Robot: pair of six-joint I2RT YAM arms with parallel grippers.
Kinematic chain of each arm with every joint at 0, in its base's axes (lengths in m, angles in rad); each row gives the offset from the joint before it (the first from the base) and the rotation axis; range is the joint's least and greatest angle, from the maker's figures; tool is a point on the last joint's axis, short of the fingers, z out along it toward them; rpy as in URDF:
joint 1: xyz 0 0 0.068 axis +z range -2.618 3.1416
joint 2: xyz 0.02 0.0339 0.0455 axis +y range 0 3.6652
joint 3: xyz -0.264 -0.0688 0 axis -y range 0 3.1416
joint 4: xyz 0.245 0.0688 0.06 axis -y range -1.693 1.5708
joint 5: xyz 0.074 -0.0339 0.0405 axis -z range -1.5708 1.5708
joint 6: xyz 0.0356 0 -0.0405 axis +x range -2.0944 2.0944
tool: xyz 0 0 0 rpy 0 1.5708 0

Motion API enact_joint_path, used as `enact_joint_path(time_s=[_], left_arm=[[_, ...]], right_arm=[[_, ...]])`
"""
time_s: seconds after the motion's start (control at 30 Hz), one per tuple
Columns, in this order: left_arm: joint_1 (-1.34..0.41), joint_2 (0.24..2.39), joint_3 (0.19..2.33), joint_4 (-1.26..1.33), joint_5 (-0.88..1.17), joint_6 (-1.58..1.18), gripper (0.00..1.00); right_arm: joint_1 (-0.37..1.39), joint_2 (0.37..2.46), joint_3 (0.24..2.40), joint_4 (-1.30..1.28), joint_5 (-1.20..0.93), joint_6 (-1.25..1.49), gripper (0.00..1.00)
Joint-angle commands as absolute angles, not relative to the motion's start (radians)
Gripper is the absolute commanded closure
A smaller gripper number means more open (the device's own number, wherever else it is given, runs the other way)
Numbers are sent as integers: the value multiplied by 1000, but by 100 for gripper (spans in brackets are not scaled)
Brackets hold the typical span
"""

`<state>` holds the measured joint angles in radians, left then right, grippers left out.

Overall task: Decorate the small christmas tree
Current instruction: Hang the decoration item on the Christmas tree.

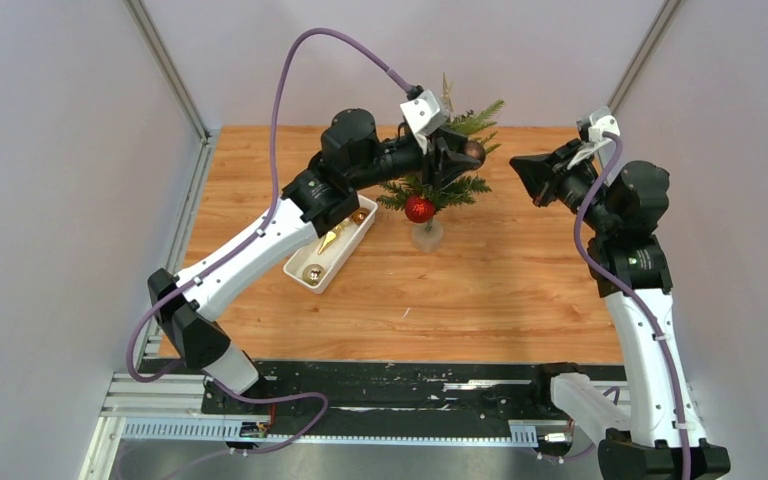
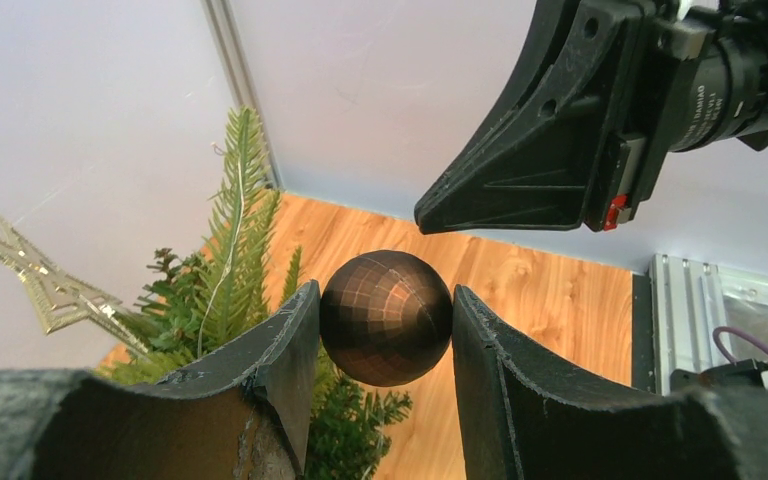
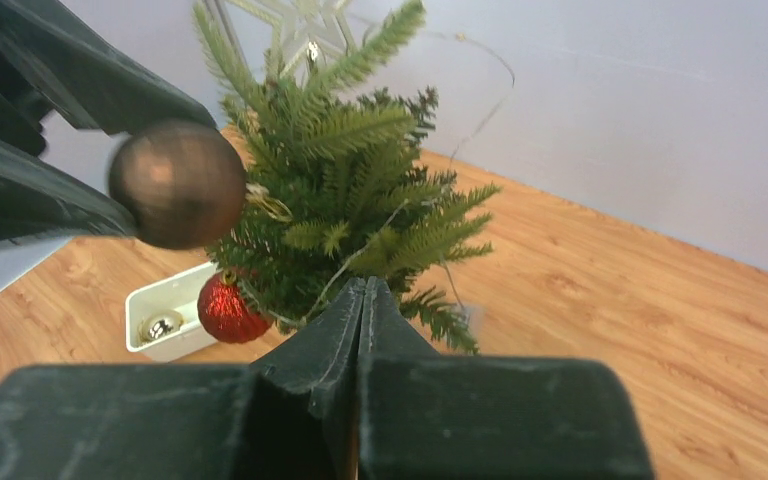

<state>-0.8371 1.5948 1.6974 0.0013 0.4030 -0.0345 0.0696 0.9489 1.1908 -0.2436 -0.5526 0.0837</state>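
The small christmas tree (image 1: 452, 188) stands at the back middle of the table, with a gold star (image 1: 447, 95) on top and a red bauble (image 1: 419, 209) hanging low on its front. My left gripper (image 2: 385, 297) is shut on a brown faceted bauble (image 2: 387, 317), held in the air in front of the tree. The same bauble (image 3: 178, 183) shows in the right wrist view beside the tree (image 3: 350, 190). My right gripper (image 3: 365, 290) is shut and holds nothing, a little to the right of the tree (image 1: 516, 170).
A white tray (image 1: 300, 272) lies left of the tree under the left arm, with gold ornaments in it (image 3: 160, 325). The tree's clear base (image 1: 426, 236) rests on the wooden tabletop. Grey walls close in the back and sides.
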Motion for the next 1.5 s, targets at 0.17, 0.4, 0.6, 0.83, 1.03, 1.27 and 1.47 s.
enact_joint_path(time_s=[0.17,0.4,0.6,0.83,1.03,1.27,1.47], left_arm=[[-760,1468,1719,-134,427,56,100],[-624,1395,1705,-250,500,145,100],[-548,1394,1706,-243,531,193,100],[-489,1448,1726,-188,576,151,100],[-436,1474,1732,-180,785,9,100],[-410,1486,1692,-85,812,-29,100],[-413,1518,1687,-102,782,-2,100]], right_arm=[[44,879,1145,-266,-660,86,100],[44,855,1149,-310,-684,78,94],[44,825,1131,-319,-658,72,69],[44,812,1126,-347,-661,58,48],[44,798,1115,-353,-664,51,38],[43,782,1115,-354,-669,41,35],[43,769,1105,-353,-665,35,34]])
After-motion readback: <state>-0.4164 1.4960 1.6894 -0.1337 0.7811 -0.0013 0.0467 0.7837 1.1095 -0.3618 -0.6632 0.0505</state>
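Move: The left hand holds the brown bauble high, with the christmas tree's middle some 11 cm ahead, 4 cm left and 20 cm below. The gold star stands about 12 cm ahead and 3 cm left, roughly at hand height; the red bauble hangs about 6 cm ahead, 6 cm left and 28 cm lower. From the empty right hand, the tree's middle lies about 11 cm ahead, 12 cm left and 16 cm below. Left hand carries the gripped bauble 13 cm left, 6 cm forward, past the tree; right backs 5 cm, opening. ##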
